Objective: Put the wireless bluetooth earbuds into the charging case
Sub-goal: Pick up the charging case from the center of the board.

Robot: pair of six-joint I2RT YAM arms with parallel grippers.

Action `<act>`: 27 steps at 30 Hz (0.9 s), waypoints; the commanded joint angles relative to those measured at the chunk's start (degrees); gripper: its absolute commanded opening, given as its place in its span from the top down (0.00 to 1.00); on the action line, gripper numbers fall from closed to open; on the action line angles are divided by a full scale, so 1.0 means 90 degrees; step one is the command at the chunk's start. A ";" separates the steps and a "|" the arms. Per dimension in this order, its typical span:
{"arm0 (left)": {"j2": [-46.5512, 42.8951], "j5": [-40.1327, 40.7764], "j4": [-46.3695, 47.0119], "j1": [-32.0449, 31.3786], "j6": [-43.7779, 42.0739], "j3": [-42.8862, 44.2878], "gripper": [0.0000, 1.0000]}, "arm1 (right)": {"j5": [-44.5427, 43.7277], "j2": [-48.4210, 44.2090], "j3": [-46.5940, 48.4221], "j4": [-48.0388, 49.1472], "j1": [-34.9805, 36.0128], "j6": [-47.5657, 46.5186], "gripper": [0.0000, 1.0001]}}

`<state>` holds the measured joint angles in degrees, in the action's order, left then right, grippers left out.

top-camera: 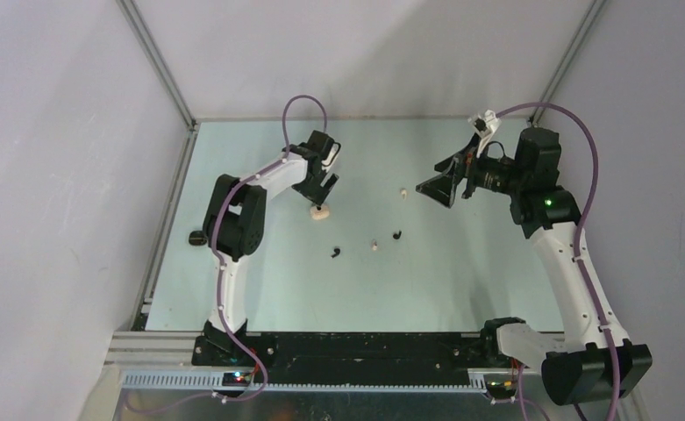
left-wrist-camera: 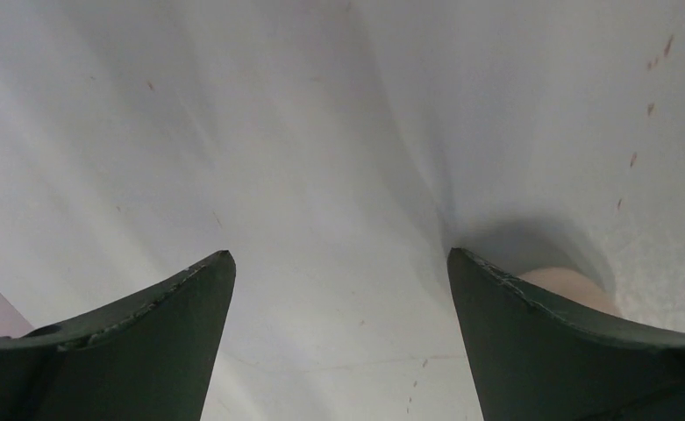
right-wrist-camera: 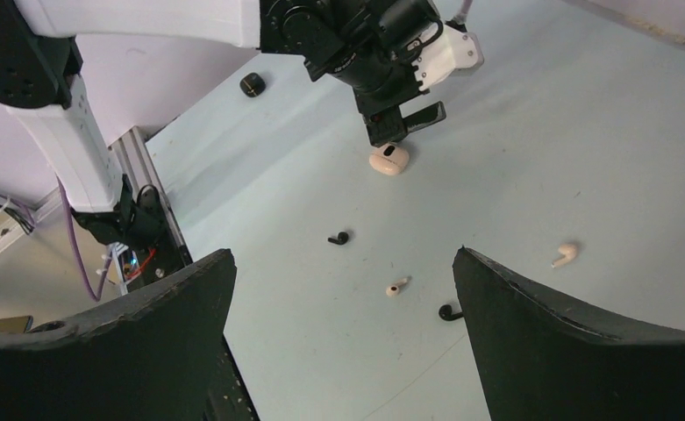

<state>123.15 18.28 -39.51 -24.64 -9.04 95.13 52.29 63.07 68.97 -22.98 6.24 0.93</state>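
The cream charging case (top-camera: 320,211) lies on the pale table, a dark hollow showing on its top (right-wrist-camera: 389,159). My left gripper (top-camera: 320,196) hangs open just above it; in the left wrist view only the case's edge (left-wrist-camera: 570,284) peeks out behind the right finger, and nothing lies between the fingertips of the gripper (left-wrist-camera: 338,260). The earbuds lie loose: two black ones (top-camera: 335,253) (top-camera: 397,234) and two cream ones (top-camera: 374,246) (top-camera: 403,193). My right gripper (top-camera: 431,181) is open and raised to their right, looking down on them (right-wrist-camera: 343,256).
A small black round object (top-camera: 197,238) sits by the table's left edge, also in the right wrist view (right-wrist-camera: 252,84). Grey walls and aluminium rails (top-camera: 159,250) enclose the table. The left arm's elbow (top-camera: 233,215) rises over the left part.
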 commanded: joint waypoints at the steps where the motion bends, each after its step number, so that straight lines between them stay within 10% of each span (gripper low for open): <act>1: -0.0433 -0.0159 -0.0013 -0.0078 -0.0238 -0.0258 0.01 | 0.0163 -0.0213 -0.0151 0.0243 -0.0011 -0.0299 0.00; 27: -0.1593 -0.1133 0.0049 -0.0243 -0.0589 -0.1397 0.01 | 0.0195 0.0157 -0.0232 0.0249 -0.0012 -0.0316 0.00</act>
<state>111.53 9.32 -39.94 -26.24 -13.54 83.13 53.43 64.42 66.72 -22.44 6.24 -1.34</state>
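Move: The charging case lies behind and to the right of the left hand, about 5 cm back, 6 cm to the right and 3 cm below, mostly hidden by that hand's right finger. The nearest black earbud is some 11 cm farther back than the case and 3 cm right of it; a pale earbud lies about 10 cm back and 14 cm right of the case. From the raised right hand the case is roughly 10 cm ahead, 25 cm left and 33 cm below. Back towards its base goes the left hand, nearly 6 cm, low over the board along the left side of the charging case. It starts level, then rises about 1.5 cm and edges right, closing in on the case. The wrist turns some 10 degrees clockwise; the fingers stay wide open, with no grip on the case. ##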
